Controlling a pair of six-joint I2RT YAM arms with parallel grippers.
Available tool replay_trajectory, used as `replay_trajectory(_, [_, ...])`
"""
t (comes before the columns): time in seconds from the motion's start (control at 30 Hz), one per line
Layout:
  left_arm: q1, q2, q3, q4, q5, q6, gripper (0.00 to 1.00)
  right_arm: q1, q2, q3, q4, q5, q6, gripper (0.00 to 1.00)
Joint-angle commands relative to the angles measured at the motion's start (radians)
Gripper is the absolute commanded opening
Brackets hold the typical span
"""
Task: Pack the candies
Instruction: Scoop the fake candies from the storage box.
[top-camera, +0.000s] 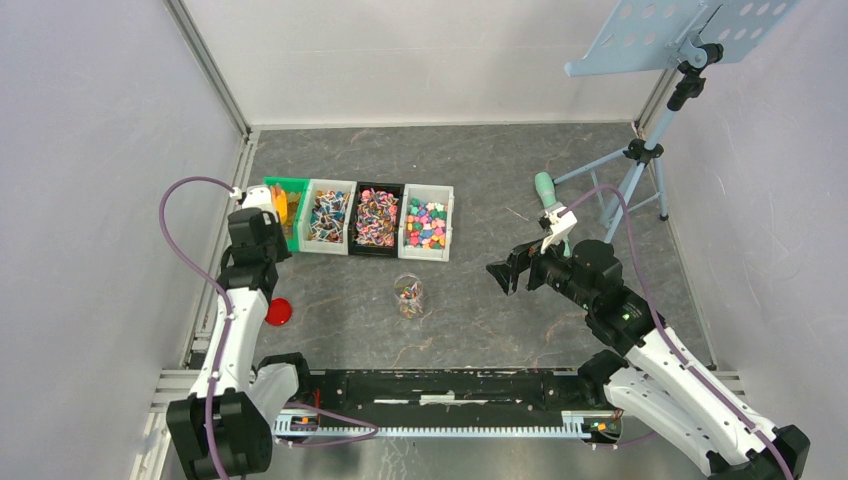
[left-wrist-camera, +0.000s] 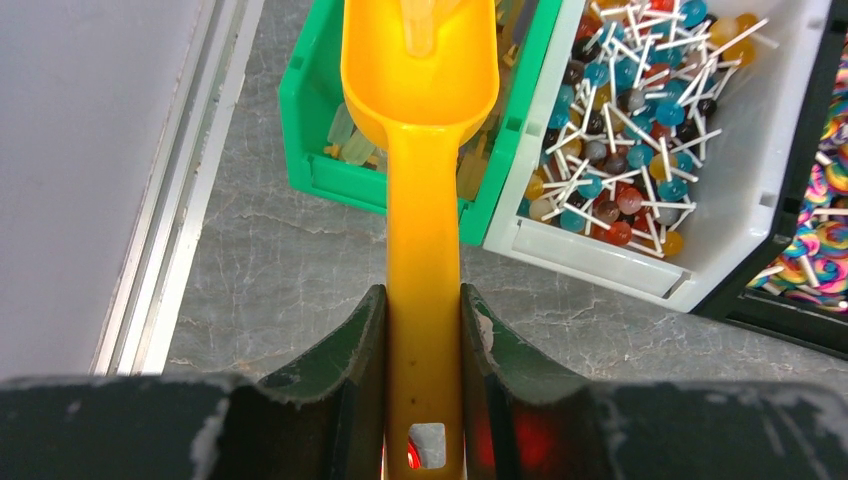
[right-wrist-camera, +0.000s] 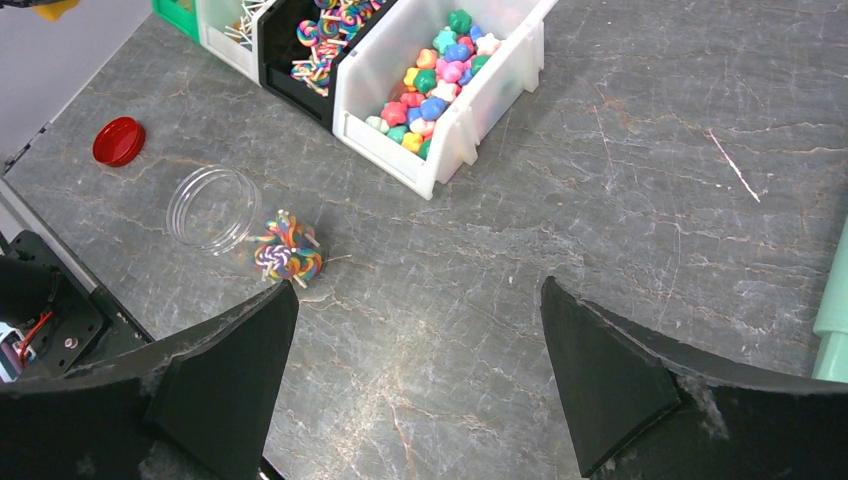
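The candies lie sorted in four bins: pale yellow pieces in the green bin (left-wrist-camera: 318, 150), ball lollipops (left-wrist-camera: 640, 130) in a white bin, swirl lollipops (top-camera: 377, 217) in the black bin, star sweets (right-wrist-camera: 437, 78) in the far-right white bin. My left gripper (left-wrist-camera: 423, 300) is shut on the handle of the orange scoop (left-wrist-camera: 420, 90), whose bowl hangs over the green bin (top-camera: 285, 205) with a yellowish piece in it. A clear jar (right-wrist-camera: 212, 207) stands in front of the bins with swirl lollipops (right-wrist-camera: 288, 255) at its bottom. My right gripper (right-wrist-camera: 418, 295) is open above bare table, right of the jar (top-camera: 408, 296).
The red lid (top-camera: 279, 311) lies on the table beside the left arm, also the red lid (right-wrist-camera: 118, 140) left of the jar. A mint-green handle (top-camera: 545, 190) lies behind the right gripper. A music stand's tripod (top-camera: 640, 150) occupies the back right. Walls close in on three sides.
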Motion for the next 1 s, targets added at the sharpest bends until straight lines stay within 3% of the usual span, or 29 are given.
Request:
replay_trajectory(0.0, [0.004, -0.078, -0.018, 0.118, 0.038, -0.032, 0.02, -0.004, 0.010, 0.031, 0.013, 0.029, 0.010, 0.98])
replay_trajectory(0.5, [0.003, -0.181, 0.026, 0.104, 0.185, -0.021, 0.02, -0.003, 0.034, 0.071, -0.003, 0.062, -0.045, 0.98])
replay_trajectory(0.97, [0.000, -0.251, 0.078, 0.110, 0.214, -0.038, 0.02, -0.003, 0.127, 0.114, 0.000, 0.053, -0.048, 0.98])
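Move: The left hand grips the orange scoop, its head out ahead over the green box, whose middle lies about 9 cm ahead, 2 cm left and 11 cm below. The storage box, a clear jar, is some 24 cm right, 10 cm back and 10 cm below; from the right hand it is about 17 cm left, 3 cm back and 16 cm down. The white lollipop box lies 8 cm ahead and 7 cm right of the left hand, the red lid 11 cm back and 4 cm left. Lift the left gripper about 7 cm with the fingers still shut on the scoop's handle, raising the scoop's head well above the green box. Tip the scoop up from its nose-down slant by some 15 degrees as it climbs, ease it about 3 cm to the right and turn it slightly clockwise. ##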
